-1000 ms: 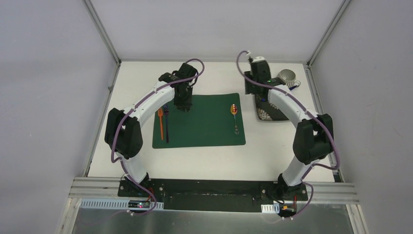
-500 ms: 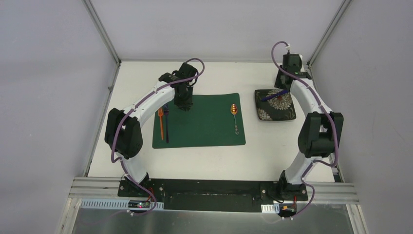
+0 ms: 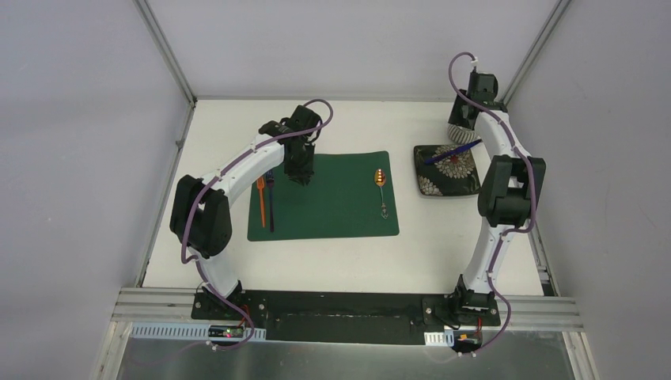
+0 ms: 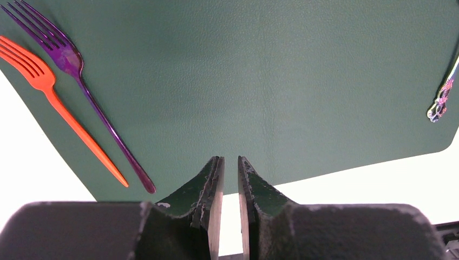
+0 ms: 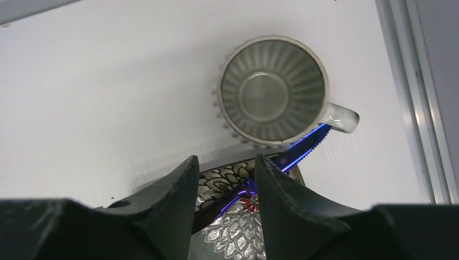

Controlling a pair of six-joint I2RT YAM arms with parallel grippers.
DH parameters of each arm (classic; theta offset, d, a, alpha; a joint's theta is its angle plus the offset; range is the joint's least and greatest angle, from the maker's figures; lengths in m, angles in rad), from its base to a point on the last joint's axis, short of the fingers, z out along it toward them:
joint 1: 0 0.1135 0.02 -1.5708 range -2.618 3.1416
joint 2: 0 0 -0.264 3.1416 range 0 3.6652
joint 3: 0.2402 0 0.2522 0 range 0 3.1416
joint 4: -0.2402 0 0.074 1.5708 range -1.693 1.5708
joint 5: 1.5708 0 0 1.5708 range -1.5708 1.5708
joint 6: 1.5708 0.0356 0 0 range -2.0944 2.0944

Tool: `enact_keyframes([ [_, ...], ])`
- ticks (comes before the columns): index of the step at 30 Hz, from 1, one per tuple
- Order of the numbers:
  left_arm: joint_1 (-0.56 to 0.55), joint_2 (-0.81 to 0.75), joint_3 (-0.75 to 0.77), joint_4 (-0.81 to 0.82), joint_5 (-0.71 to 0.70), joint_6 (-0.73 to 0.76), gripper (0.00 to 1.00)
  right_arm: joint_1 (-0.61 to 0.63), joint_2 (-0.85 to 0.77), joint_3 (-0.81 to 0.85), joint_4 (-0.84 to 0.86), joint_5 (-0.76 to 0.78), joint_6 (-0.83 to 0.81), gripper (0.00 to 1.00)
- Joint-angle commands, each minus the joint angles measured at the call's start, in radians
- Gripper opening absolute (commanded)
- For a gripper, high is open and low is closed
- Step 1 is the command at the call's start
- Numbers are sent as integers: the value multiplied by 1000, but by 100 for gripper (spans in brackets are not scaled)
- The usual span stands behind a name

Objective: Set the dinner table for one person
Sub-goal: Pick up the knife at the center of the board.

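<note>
The white dinner table (image 3: 348, 261) holds a dark green placemat (image 3: 332, 214). On the mat lie an orange fork (image 3: 261, 202), a purple fork (image 3: 271, 204) and a spoon with an orange bowl (image 3: 381, 188). My left gripper (image 3: 301, 170) hangs over the mat's far left part, jaws almost together and empty (image 4: 228, 158). A dark patterned plate (image 3: 447, 178) right of the mat carries a blue knife (image 3: 451, 153). My right gripper (image 3: 467, 117) is open and empty above the ribbed grey mug (image 5: 272, 89), between it and the plate (image 5: 233, 240).
Aluminium frame posts (image 3: 166, 51) and grey walls close in the table. The mug stands near the right rail (image 5: 417, 108), its handle pointing toward it. The knife's serrated tip (image 5: 311, 142) sticks out past the plate under the mug's side. The forks (image 4: 65, 114) lie along the mat's left edge.
My right arm has swung from over the plate to the far right corner above the mug, uncovering the plate and knife. The left arm has barely moved.
</note>
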Motion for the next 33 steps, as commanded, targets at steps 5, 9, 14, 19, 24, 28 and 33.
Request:
enact_keyframes([
  [5,-11,-19,-7,46,20,-8,17,19,-80,-28,2,-131,50,44],
  [9,-12,-13,-7,50,26,-12,17,40,-177,-178,-31,-69,101,43],
  [14,-13,-26,-19,52,22,-8,17,62,-326,-387,11,-26,146,43],
  [19,-13,-30,-20,54,32,-11,17,62,-428,-517,84,36,221,43],
  [24,-17,-40,-21,54,35,-9,17,56,-567,-776,346,101,395,44],
  [28,-17,-46,-22,54,35,-9,17,53,-574,-864,474,91,539,45],
  [33,-17,-52,-24,54,34,-9,17,48,-559,-929,597,99,666,45],
])
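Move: The blue knife lies slanted across the tray almost beneath the right hand, its middle about 2 cm back and some 12 cm down. The mug stands roughly 6 cm ahead and 4 cm to the right, about 9 cm below; the tray's middle is about 8 cm back and 2 cm to the left, as low as the knife. From the left hand the knife is roughly 19 cm ahead and 47 cm to the right, 11 cm down. Back towards the robot goes the right hand, about 15 cm in all after a small swing left, drawing away from the mug and across the knife to above the near part of the tray. It sinks about 5 cm, with a brief rise midway, and ends slightly further left. Late on, the wrist rolls its left side up and turns clockwise, each nearly 20 degrees; the fingers stay half open and empty. ##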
